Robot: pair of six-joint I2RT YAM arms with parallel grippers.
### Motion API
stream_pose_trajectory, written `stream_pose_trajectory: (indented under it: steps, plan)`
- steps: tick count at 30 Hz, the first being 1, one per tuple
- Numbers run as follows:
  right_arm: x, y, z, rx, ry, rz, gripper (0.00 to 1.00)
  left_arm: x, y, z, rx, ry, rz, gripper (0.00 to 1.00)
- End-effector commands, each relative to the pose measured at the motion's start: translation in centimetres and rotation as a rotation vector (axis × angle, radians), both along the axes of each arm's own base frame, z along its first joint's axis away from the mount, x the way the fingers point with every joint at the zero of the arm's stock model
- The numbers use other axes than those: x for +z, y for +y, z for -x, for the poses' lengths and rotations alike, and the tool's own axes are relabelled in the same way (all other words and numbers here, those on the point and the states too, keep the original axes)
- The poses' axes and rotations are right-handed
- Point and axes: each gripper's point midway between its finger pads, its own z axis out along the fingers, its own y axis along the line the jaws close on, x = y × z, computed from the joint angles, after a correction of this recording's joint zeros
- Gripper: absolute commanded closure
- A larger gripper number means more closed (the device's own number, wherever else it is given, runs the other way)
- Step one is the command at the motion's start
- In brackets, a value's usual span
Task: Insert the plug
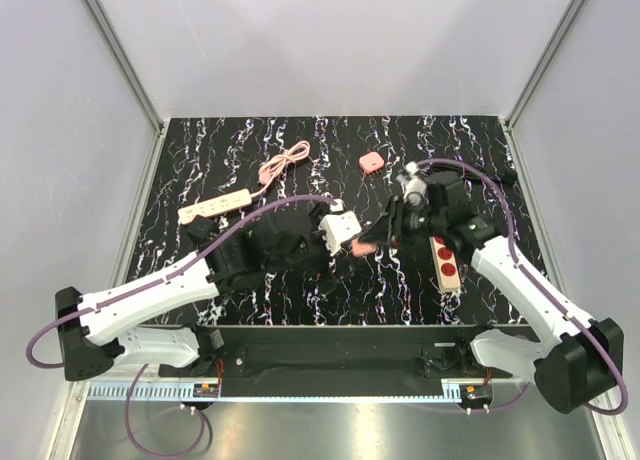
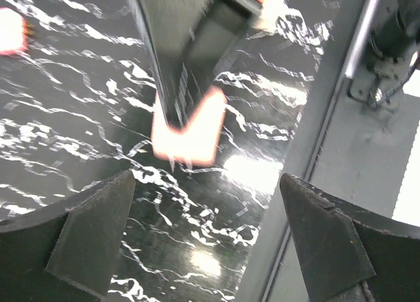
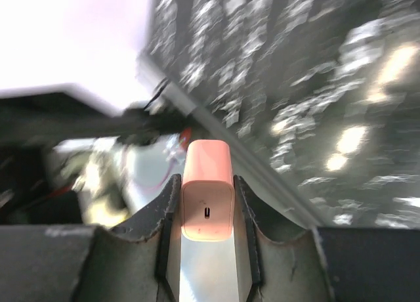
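The plug [image 3: 207, 197] is a salmon-pink rounded block with a small slot in its end face. My right gripper [image 3: 206, 184] is shut on it, one finger on each side. In the top view the right gripper [image 1: 378, 236] holds the plug [image 1: 362, 246] above the middle of the table. My left gripper [image 1: 343, 248] is right beside it, open and empty. In the left wrist view the left gripper [image 2: 205, 178] has its fingers wide apart, with the plug [image 2: 190, 131] and a dark right finger [image 2: 180, 59] just ahead of them.
A power strip with red sockets [image 1: 445, 260] lies at the right, under the right arm. A beige power strip [image 1: 214, 205] lies at the left. A coiled pink cable [image 1: 283, 165] and a small pink rounded object [image 1: 371, 161] lie at the back. Grey walls enclose the table.
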Motion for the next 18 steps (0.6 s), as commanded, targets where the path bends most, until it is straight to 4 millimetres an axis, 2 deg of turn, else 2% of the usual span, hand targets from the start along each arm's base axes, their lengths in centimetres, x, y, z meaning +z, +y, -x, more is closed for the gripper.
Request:
stream_pose_trajectory:
  steps: [1,2,4,5,6,7,8,10,11,14,18]
  plan:
    - [-0.8,-5.2,-4.5,-0.196,-0.085,0.221,1.00,6.6,0.4,-2.2,0.084,-0.158,0.119,0.01]
    - [-1.5,-6.9,-5.8,-0.257,-0.106,0.307,1.00,7.9,0.5,-3.0,0.116,-0.189,0.126,0.01]
    - [-1.5,-9.7,-6.9,-0.317,-0.119,0.427,1.00,9.0,1.7,-5.3,0.236,-0.267,0.092,0.01]
    - [-2.2,-11.4,-7.8,-0.372,-0.119,0.523,1.00,9.8,2.3,-6.9,0.318,-0.312,0.071,0.01]
    - [-2.7,-12.5,-7.8,-0.388,-0.104,0.590,1.00,10.0,2.5,-7.6,0.342,-0.347,0.049,0.01]
    - [-2.1,-13.3,-8.5,-0.416,-0.127,0.630,1.00,9.9,2.7,-8.1,0.366,-0.366,0.032,0.01]
    - [-2.7,-14.7,-9.2,-0.437,-0.138,0.714,1.00,9.3,2.4,-8.7,0.379,-0.375,0.004,0.01]
    - [-2.7,-16.4,-10.1,-0.446,-0.181,0.820,1.00,8.7,1.9,-8.7,0.366,-0.367,0.008,0.01]
    - [-3.3,-17.9,-10.8,-0.471,-0.184,0.901,1.00,8.0,1.0,-8.0,0.316,-0.344,0.034,0.01]
    - [-4.1,-20.4,-11.8,-0.449,-0.179,1.052,1.00,6.5,0.1,-6.7,0.284,-0.265,0.114,0.01]
    - [-5.2,-22.2,-13.5,-0.454,-0.150,1.103,1.00,5.5,1.6,-7.7,0.430,-0.129,0.080,0.01]
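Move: The right hand already holds the plug. The power strip it is bound for has its middle about 18 cm to the right, 9 cm ahead and roughly 18 cm below. The black cable lies some 22 cm beyond the strip's middle and 2 cm farther right. A pink square stands about 33 cm straight ahead of the hand. From the empty left hand, the strip is some 33 cm right, 13 cm ahead and 20 cm below. Right hand carries the plug some 20 cm right, also forward, tipping it down towards the strip; left advances. ##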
